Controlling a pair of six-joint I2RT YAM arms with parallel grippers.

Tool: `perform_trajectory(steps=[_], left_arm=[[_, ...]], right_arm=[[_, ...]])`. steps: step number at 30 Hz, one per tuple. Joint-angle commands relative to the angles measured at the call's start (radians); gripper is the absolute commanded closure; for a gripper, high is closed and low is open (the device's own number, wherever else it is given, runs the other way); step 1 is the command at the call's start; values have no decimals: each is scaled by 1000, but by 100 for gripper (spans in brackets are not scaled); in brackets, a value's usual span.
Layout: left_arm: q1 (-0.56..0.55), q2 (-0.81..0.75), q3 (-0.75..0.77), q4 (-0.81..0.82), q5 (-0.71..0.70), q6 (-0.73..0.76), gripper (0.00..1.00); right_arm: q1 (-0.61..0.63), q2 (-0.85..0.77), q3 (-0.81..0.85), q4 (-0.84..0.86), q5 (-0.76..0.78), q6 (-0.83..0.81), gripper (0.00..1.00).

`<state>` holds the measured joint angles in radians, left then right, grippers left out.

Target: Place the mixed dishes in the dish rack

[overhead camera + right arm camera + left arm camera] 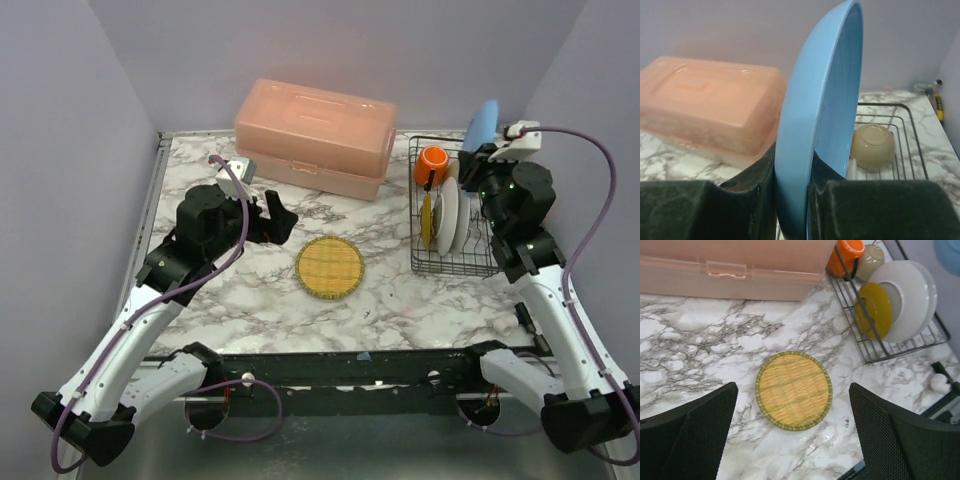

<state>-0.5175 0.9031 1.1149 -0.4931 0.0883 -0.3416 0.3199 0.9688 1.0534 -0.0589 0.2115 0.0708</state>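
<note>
The black wire dish rack (430, 262) stands at the right of the table. In it are an orange mug (433, 162), a yellow plate (427, 221) and two white plates (448, 214) on edge, and a cream bowl (872, 146). My right gripper (488, 152) is shut on a blue plate (481, 125), held upright above the rack's far right side; the plate's rim (805, 150) sits between my fingers. My left gripper (278, 220) is open and empty, above the marble left of a woven mat (329, 267). The rack (872, 356) also shows in the left wrist view.
A big pink lidded box (315, 135) lies at the back middle. The round woven yellow mat (794, 390) lies flat at the table's centre. Walls close in the table on the left, back and right.
</note>
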Motion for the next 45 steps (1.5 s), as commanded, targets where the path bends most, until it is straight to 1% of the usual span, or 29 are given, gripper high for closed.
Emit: perform_trajectory(steps=[1,3,4,6,10,14,16,18,25,27,29,33,38,41,42,45], left_arm=[[-12,-47,-110,114,-80,96,8],[-20,-59,-155,144,-81,110,8],[-24,-64,-173,156,-107,113,8],[-36,-65,-210,175,-116,117,8],[-69,-53,-206,165,-137,133,9],[-100,-51,-214,172,-143,149,9],[-109,-49,-216,171,-149,154,9],[-114,-48,-217,167,-156,159,9],[-119,-34,-221,166,-168,168,9],[-121,-25,-220,165,-168,170,9],[-122,-17,-217,162,-165,170,9],[-124,-6,-216,162,-156,167,9],[-130,3,-217,162,-157,170,9],[-134,5,-216,157,-162,170,9],[-134,5,-214,156,-163,168,9],[-136,9,-214,159,-158,166,9]], right_arm=[[-245,23,17,-3,-268,184,100],[-330,39,5,13,-305,231,100],[-381,46,-4,25,-336,252,100],[-470,49,-40,74,-431,282,100],[-634,51,-122,157,-593,365,100],[-824,106,-214,275,-875,492,100],[-899,143,-279,406,-1033,587,100],[-934,169,-325,474,-1104,637,100],[-937,180,-355,450,-1123,595,100],[-935,167,-341,370,-1094,534,100],[-930,150,-343,324,-1064,481,100],[-875,138,-327,220,-980,351,100],[-819,185,-280,137,-963,286,100],[-778,183,-242,62,-885,227,100],[-764,179,-231,11,-859,208,99],[-727,176,-211,-43,-799,169,98]])
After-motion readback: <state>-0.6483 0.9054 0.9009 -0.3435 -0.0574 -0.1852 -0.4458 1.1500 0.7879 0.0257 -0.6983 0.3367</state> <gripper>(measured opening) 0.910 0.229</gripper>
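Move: The blue plate is already in the right fingers. The free slot it is bound for in the dish rack lies about 10 cm right of the right hand, 8 cm ahead and some 22 cm below. At about that same depth are the white plates, 6 cm left of the slot and 1 cm nearer, and the upturned beige bowl, 6 cm ahead of the right hand's slot and 4 cm left of it. From the left hand the slot is roughly 41 cm right, 17 cm ahead and 17 cm down. Still pinching the blue plate by its rim, the right hand swings about 17 cm right and 14 cm down past the white plates, rolling left side up, then eases some 5 cm back left, undoing part of that roll. It tips nose-down about 20 degrees, bringing the plate's lower edge in among the rack's wires. The empty, open left hand sinks about 7 cm beside the woven mat. ##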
